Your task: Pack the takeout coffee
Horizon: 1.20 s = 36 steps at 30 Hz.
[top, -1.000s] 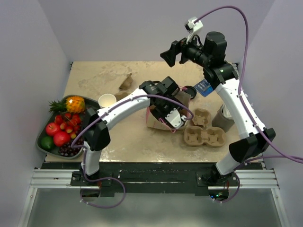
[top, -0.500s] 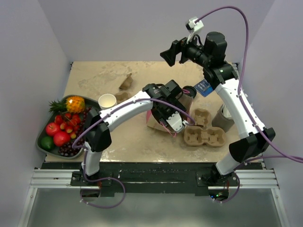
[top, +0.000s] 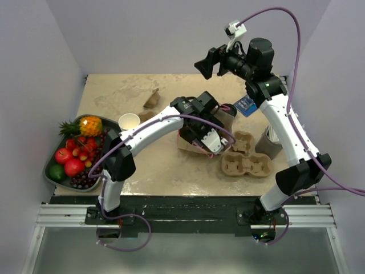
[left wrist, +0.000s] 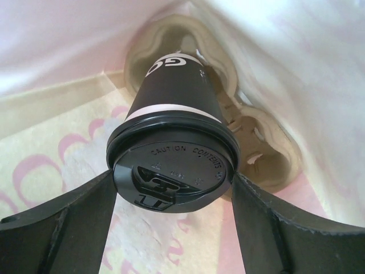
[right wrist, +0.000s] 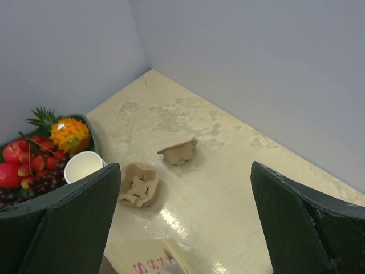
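Note:
The takeout coffee [left wrist: 171, 171], a dark-walled paper cup with a round black lid, stands in a pulp cup carrier [left wrist: 268, 142] inside a white paper bag with pink print [left wrist: 285, 57]. My left gripper [left wrist: 174, 178] reaches into that bag [top: 185, 145], and its two fingers touch the lid's rim on both sides. In the top view the left gripper [top: 205, 134] hides the cup. My right gripper [top: 206, 64] hangs high over the back of the table, open and holding nothing, also seen from the right wrist [right wrist: 185, 171].
A fruit tray [top: 63, 149] sits at the left edge with a lidless white cup [top: 129, 121] beside it. Pulp carriers lie right of the bag [top: 245, 162] and further back [top: 151, 100]. A blue packet [top: 244, 105] and a grey pot of white straws stand at the right.
The left wrist shifted a little toward the near right and back again, staying in the bag with its fingers on the lid. The right arm has barely moved.

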Each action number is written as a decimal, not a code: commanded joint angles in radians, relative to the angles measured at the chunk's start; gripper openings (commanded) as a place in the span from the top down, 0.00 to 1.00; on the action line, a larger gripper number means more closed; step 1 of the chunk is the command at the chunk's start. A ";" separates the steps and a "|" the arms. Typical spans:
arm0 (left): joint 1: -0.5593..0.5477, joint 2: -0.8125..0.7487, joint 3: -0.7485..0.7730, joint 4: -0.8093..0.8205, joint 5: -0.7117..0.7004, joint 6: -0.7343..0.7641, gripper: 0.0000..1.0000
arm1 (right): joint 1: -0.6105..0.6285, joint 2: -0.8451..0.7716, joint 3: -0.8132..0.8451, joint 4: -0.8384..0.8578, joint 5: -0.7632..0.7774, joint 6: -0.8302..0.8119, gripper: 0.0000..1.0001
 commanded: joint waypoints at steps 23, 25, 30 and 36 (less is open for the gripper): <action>0.255 -0.327 0.134 0.350 0.400 -0.668 0.42 | -0.106 0.071 -0.005 0.004 0.008 -0.038 0.01; 0.268 -0.342 0.160 0.331 0.376 -0.681 0.42 | -0.109 0.068 -0.002 0.010 0.037 -0.038 0.01; 0.309 -0.403 0.273 0.131 0.287 -0.618 0.42 | -0.118 0.057 0.004 0.021 0.088 -0.052 0.01; 0.335 -0.558 0.249 -0.202 0.167 -0.369 0.43 | -0.116 0.074 -0.002 0.018 0.087 -0.061 0.01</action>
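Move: The left gripper is down inside the tilted bag, holding the black coffee cup by its lid; the carrier in the bag lies about 13 cm below, 4 cm to the right and 2 cm ahead. Outside, the two-cell carrier sits some 17 cm right and 9 cm back, the single cell 17 cm right and 1 cm ahead. From the empty right gripper, the carrier in the bag is roughly 10 cm back, 6 cm right and 41 cm below. Keep the left fingers on the cup's lid and draw the cup off the carrier and out of the bag: ease forward about 5 cm while starting up, then climb some 27 cm in all, swinging left at the end. Roll the wrist about 45 degrees so the fingers swing from down towards the right, turning counter-clockwise too. Shift the open right gripper forward, down and right, about 5 cm each. ##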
